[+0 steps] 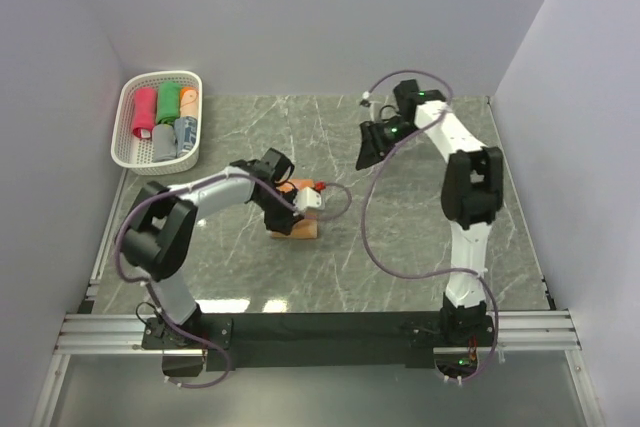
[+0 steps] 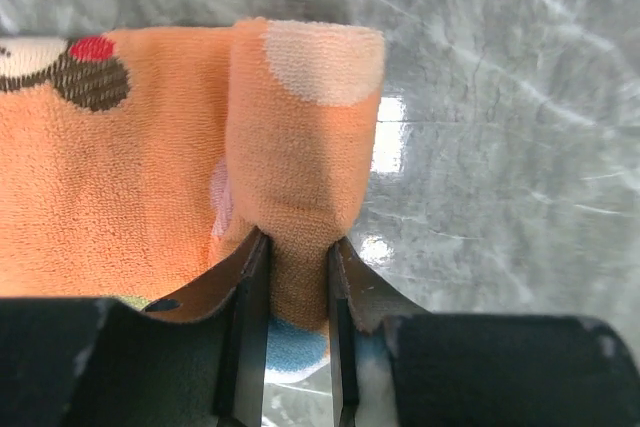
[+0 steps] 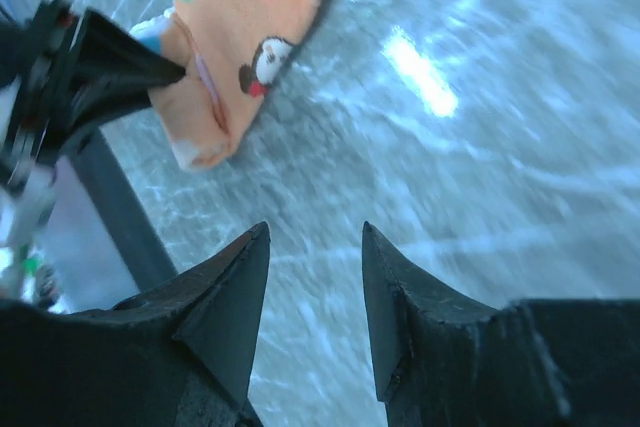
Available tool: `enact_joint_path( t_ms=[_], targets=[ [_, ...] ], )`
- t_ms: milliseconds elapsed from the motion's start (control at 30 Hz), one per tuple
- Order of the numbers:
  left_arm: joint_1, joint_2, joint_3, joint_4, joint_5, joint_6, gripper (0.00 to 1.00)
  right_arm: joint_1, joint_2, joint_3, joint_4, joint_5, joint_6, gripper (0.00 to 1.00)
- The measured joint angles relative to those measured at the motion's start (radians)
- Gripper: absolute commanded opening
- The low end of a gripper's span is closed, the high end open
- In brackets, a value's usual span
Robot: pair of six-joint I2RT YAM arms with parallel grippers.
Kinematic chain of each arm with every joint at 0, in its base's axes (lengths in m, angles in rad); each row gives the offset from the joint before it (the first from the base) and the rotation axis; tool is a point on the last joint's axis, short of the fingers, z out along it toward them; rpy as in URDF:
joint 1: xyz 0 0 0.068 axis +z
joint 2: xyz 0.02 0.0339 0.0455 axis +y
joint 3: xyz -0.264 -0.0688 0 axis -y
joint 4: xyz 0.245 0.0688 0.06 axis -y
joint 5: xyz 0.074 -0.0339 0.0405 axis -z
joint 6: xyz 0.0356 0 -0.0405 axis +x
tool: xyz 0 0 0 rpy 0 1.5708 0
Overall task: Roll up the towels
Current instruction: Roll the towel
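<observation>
An orange towel (image 1: 296,225) with light-blue marks and a small penguin print lies on the marble table near the middle. Its near end is folded up into a thick fold (image 2: 300,147). My left gripper (image 2: 298,247) is shut on that fold, one finger on each side. The same towel (image 3: 250,37) shows at the top left of the right wrist view, with the left gripper's dark fingers on its edge. My right gripper (image 3: 315,232) hangs open above bare table, well to the right of the towel (image 1: 375,142). Several rolled towels (image 1: 165,117) in pink-red, green, orange and grey-blue lie in the basket.
A white perforated basket (image 1: 125,122) stands at the back left corner of the table. Grey walls close in the left, back and right sides. A purple cable (image 1: 370,237) loops over the table beside the right arm.
</observation>
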Motion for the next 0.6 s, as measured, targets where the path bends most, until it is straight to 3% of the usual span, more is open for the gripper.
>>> enact_joint_path(
  t_ms=[233, 367, 467, 600],
  targets=[
    [0.105, 0.264, 0.327, -0.327, 0.172, -0.063, 0.06, -0.098, -0.312, -0.272, 0.102, 0.068, -0.021, 0.49],
    [0.171, 0.426, 0.506, -0.502, 0.284, -0.099, 0.09, -0.094, -0.524, -0.521, 0.212, 0.115, -0.032, 0.49],
    [0.209, 0.525, 0.611, -0.615, 0.348, -0.110, 0.10, -0.023, -0.647, -0.678, 0.283, 0.173, -0.043, 0.50],
    [0.235, 0.593, 0.676, -0.701, 0.395, -0.107, 0.12, 0.195, -0.710, -0.784, 0.398, 0.279, -0.048, 0.53]
  ],
)
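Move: The left fingers already pinch the orange towel's rolled near end, near its left side. From them the roll's middle is about 3 cm to the right and 1 cm back, and the still-flat part of the towel is centred roughly 5 cm ahead, 2 cm right and 2 cm below. The right hand is empty: from it the roll's middle lies some 16 cm back, 15 cm left and 9 cm below. Keeping its pinch, the left hand rolls the towel forward over its flat part, travelling about 3 cm forward while the wrist tips some 45 degrees so its fingertips swing back towards the base, with a smaller counter-clockwise turn. Meanwhile the half-open right hand swings out wide, about 6 cm right and 4 cm up, then sweeps back some 12 cm and returns left to come level with the roll, tilting its fingertips forward and touching nothing. ##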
